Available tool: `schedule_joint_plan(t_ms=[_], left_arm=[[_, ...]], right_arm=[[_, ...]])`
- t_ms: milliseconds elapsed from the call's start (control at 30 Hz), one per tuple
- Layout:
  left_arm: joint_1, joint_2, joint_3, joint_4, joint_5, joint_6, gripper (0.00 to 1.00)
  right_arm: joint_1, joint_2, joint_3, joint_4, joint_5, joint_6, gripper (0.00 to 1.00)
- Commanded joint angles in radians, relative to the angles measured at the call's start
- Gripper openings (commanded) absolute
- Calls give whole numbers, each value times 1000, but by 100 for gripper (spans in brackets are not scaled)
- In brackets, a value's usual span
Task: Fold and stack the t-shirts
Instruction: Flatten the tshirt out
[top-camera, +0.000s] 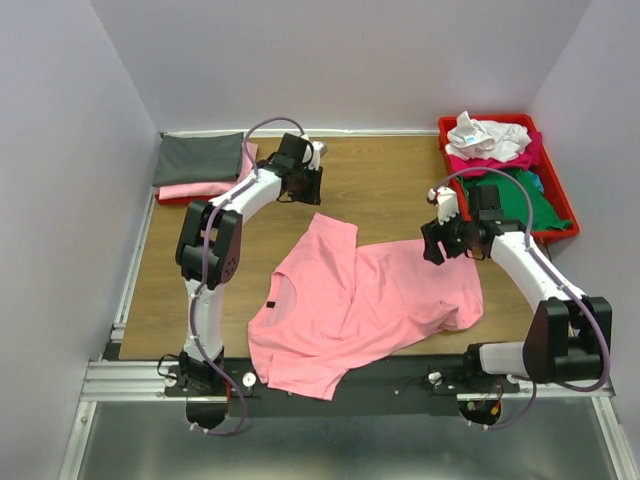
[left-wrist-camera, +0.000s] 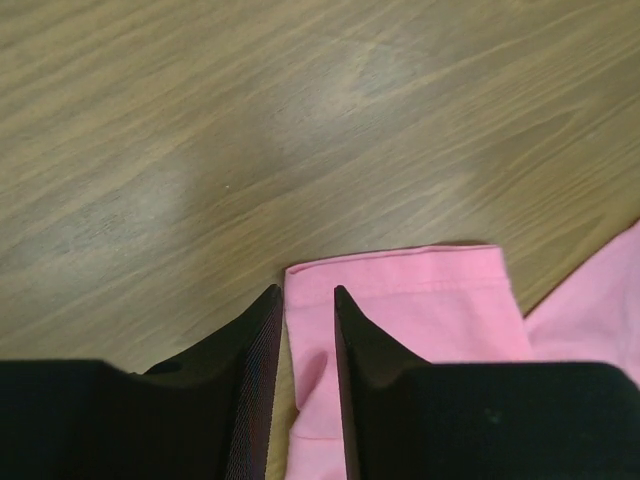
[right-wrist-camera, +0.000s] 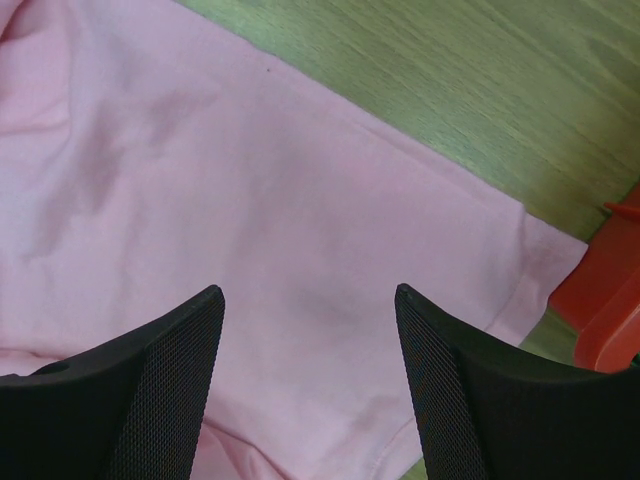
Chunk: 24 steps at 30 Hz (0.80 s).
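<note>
A light pink t-shirt lies spread on the wooden table, its lower part hanging over the near edge. A dark neck tag shows at its collar. My left gripper hovers at the far sleeve. In the left wrist view its jaws stand a narrow gap apart, straddling the corner of the pink sleeve, with a small wrinkle of cloth between them. My right gripper is over the shirt's right side. It stands wide open above the flat pink cloth, holding nothing.
A folded dark grey t-shirt lies on a folded pink one at the back left. A red tray at the back right holds white, magenta and green tees. Its corner shows beside my right gripper.
</note>
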Motion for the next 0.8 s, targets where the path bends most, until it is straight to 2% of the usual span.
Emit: schedule_joint_plan(t_ms=[0,233,767], left_arm=[[2,37,63,-68,-2,77,34],[2,129,137,-123,14,115,32],[2,200,138,-175,58,137,32]], right_arm=[[-16,-8,-25,68,-26,44,76],[-32,-23,-33,73,-48,46,76],[-38,-36,-45,74,-66,44,77]])
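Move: The far-left corner of the raised pink t-shirt edge lies about 8 cm below the left gripper, level with it fore and aft and 1 cm to its right; that edge's other corner is some 11 cm to the gripper's right and 4 cm back. The folded stack is roughly 26 cm left and 11 cm farther out. From the right gripper, the aimed-at corner lies about 30 cm left, 15 cm ahead and 8 cm below. Bring the left gripper almost straight down, about 6 cm, onto the far-left corner of the pink t-shirt, pausing briefly a third of the way before sinking on. Tip the fingers about 10 degrees more steeply down and keep them partly open, so the corner comes in line with the gap between the tips. ##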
